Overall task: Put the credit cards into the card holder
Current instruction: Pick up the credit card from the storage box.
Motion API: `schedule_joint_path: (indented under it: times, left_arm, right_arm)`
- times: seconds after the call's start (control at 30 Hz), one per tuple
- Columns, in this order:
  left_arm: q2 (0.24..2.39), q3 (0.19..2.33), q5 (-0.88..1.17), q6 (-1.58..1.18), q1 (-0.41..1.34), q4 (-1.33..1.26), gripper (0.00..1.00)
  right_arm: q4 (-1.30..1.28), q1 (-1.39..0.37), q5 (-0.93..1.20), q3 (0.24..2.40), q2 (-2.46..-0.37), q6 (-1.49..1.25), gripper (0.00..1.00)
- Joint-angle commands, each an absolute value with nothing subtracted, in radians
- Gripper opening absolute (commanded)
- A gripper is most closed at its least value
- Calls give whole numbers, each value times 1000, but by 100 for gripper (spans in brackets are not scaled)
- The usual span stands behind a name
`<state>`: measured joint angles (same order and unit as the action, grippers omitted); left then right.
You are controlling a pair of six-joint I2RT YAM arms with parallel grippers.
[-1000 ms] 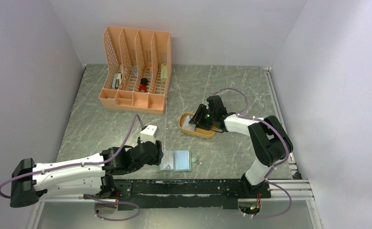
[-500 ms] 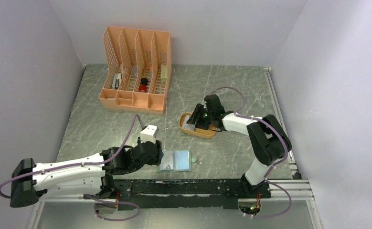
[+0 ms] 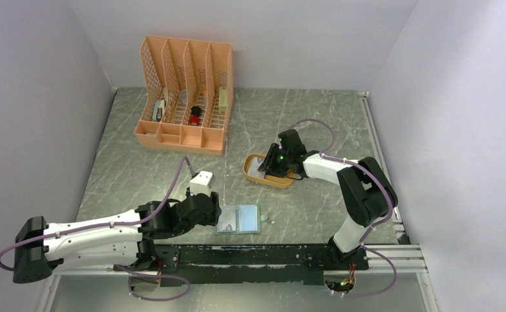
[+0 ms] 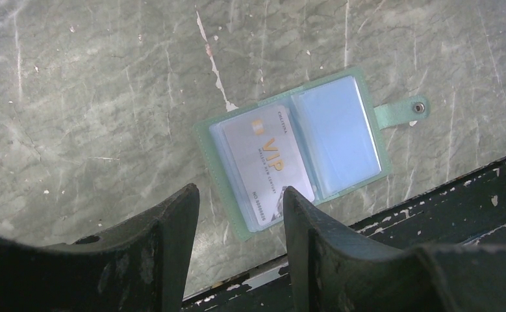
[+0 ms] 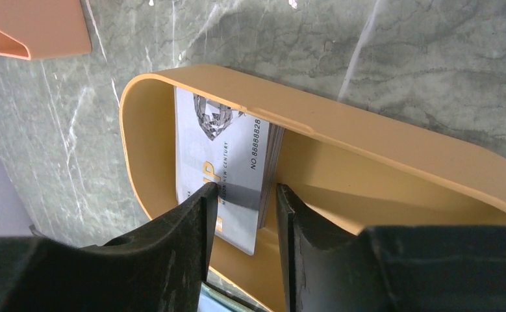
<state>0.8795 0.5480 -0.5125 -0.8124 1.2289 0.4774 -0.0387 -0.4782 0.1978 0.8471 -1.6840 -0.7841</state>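
Observation:
The sage-green card holder (image 3: pixel 239 219) lies open near the table's front edge, and a grey-white VIP card (image 4: pixel 269 162) sits in its left clear sleeve (image 4: pixel 295 153). My left gripper (image 4: pixel 240 192) hovers open just left of it, empty. A stack of credit cards (image 5: pixel 217 143) lies flat inside the mustard-yellow tray (image 5: pixel 367 140). My right gripper (image 5: pixel 245 188) reaches into the tray (image 3: pixel 247 168) with its jaws either side of the stack's near corner. One finger touches the top card and a small gap shows at the other.
A peach lattice organizer (image 3: pixel 185 94) stands at the back left with small items in it. A white box (image 3: pixel 202 182) sits beside my left wrist. A black rail (image 3: pixel 269 257) runs along the front edge just below the card holder.
My right gripper has shifted slightly left, deeper into the tray, and its jaws have narrowed around the card stack. The left arm and the card holder have not moved.

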Motion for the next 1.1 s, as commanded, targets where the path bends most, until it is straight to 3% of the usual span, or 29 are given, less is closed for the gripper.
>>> schedule_joint_path:
  times: [0.0,0.17,0.67,1.07]
  left_arm:
    - [859,537,-518,-825,1225,480,55]
    - [860,538,-519,-824,1224,479,55]
    - [887,551,-517,-817,1224,469,55]
    - [903,559,-517,-811,1224,462,55]
  right_arm:
    - [-62,-471,185,838,-1694,-780,39]
    - [-49,-458,183,810,-1671,-790,35]
    - [-40,-438,198,776,-1629,-787,35]
    - [-41,-428,217,770,-1606,-782,13]
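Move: Right hand, fingers down inside the storage box: the credit card stack's middle is about 2 cm to its left and 1 cm farther out, roughly 1 cm lower. The storage box is centred about 1 cm to the hand's right, level with it fore and aft, and the open card holder lies some 14 cm back and 8 cm left, 3 cm below. From the left hand, the cards lie roughly 17 cm ahead, 11 cm right and 8 cm lower. One right finger stays against the face of the top credit card, the other by the stack's right edge, as the hand drags to the right about 1.5 cm, the fingers narrowing. They then close nearly shut, pinching the top card's right edge, and the hand just begins to rise, under 1 cm, with hardly any wrist turn. ##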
